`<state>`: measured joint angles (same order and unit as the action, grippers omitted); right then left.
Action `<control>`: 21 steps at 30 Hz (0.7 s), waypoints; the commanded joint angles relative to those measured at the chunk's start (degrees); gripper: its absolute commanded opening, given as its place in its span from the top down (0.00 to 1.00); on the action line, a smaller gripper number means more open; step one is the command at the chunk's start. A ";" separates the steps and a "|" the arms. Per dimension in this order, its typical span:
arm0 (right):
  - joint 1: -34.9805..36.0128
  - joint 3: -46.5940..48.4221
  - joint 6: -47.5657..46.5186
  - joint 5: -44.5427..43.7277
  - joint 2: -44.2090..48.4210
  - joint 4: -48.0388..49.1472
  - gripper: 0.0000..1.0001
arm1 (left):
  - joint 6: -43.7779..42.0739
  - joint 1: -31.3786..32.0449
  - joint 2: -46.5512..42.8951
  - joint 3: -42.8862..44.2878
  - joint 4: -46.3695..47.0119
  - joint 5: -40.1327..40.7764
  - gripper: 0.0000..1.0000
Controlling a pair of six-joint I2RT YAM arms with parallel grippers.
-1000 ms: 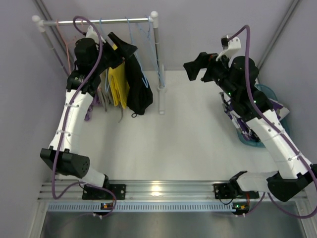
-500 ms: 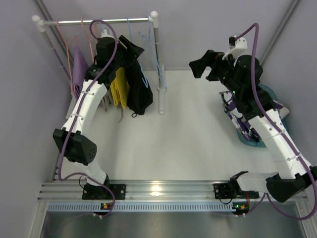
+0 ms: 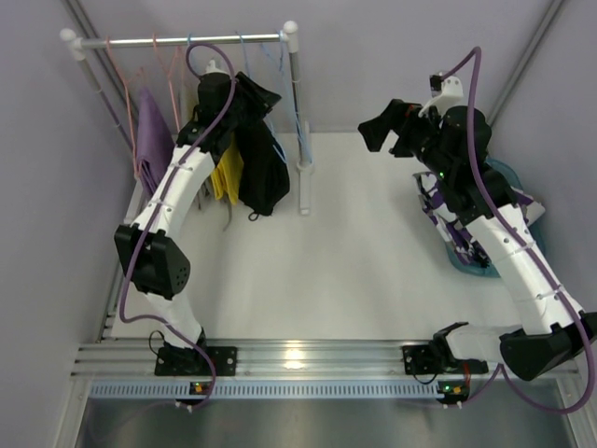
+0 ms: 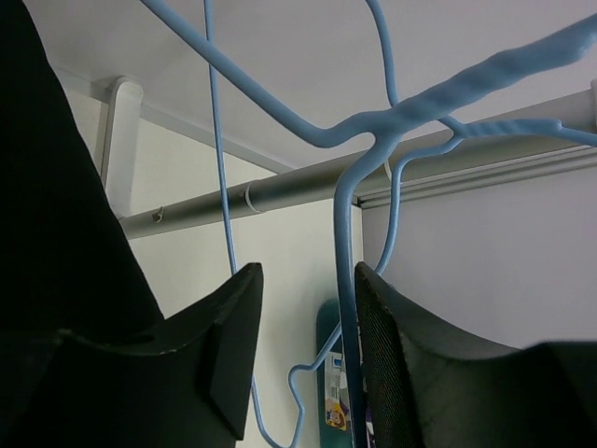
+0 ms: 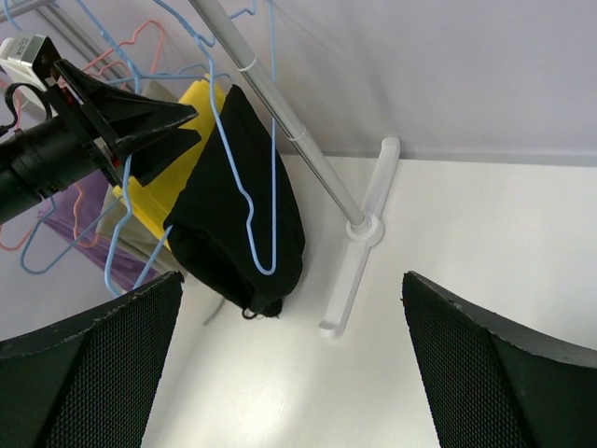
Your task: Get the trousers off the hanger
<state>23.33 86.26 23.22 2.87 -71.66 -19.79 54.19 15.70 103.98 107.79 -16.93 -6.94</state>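
The black trousers (image 3: 263, 170) hang folded over a blue hanger (image 5: 254, 217) on the rack's rail (image 3: 187, 40); in the right wrist view the black trousers (image 5: 224, 201) sag below the rail. My left gripper (image 3: 250, 97) is up at the rail above them. Its jaws stand part-way closed around a blue hanger wire (image 4: 346, 308); the wire runs along the right finger (image 4: 401, 373), with a gap to the left finger. The patterned purple and white trousers (image 3: 444, 220) lie in the teal basket (image 3: 511, 177). My right gripper (image 3: 386, 127) hovers wide open over the table, empty.
A yellow garment (image 3: 227, 173) hangs just left of the black trousers, and a lilac one (image 3: 154, 131) further left. Pink hangers (image 3: 117, 75) hang at the rail's left end. The rack's right post (image 3: 297, 103) and its foot (image 5: 359, 238) stand on the white table.
My left arm has swung right along the rail to the blue hangers, uncovering the lilac garment, and its jaws have narrowed. The right arm has barely moved.
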 commanded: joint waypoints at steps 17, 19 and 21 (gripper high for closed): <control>-2.50 -1.27 1.47 3.10 1.52 -0.16 0.00 | 10.49 -0.67 -2.56 1.02 11.12 -15.21 1.00; -2.59 -1.18 1.30 3.45 1.70 -0.16 0.00 | 10.15 -0.76 -2.82 1.63 11.48 -15.47 1.00; -2.68 -1.27 1.21 3.72 1.78 -0.16 0.00 | 9.09 -0.76 -2.91 2.95 11.57 -15.56 1.00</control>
<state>21.54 85.08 24.12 5.48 -71.61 -19.92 63.57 15.35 104.75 107.77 -13.06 -20.64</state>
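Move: The wire of the black trousers' hanger stands in the left hand's half-open gap, about 1 cm ahead and 1 cm above its middle. The black trousers hang some 16 cm lower and 5 cm to the left. About 3 cm ahead and 5 cm to the hand's right is the empty blue hanger; the yellow cloth hangs roughly 13 cm to the left, 14 cm lower, both it and the trousers about level in reach. From the right hand, that wire lies about 14 cm ahead, 20 cm left and 4 cm below. Rightward, with the fingers closing from half open to shut, the left hand pinches the wire of the trousers' hanger just below its neck. The hand draws the hanger along the rail towards the empty hanger and post, some 3 to 4 cm right, easing back and up about 2 cm each, while the wrist rolls its left side down and swings clockwise about 10 degrees each. ##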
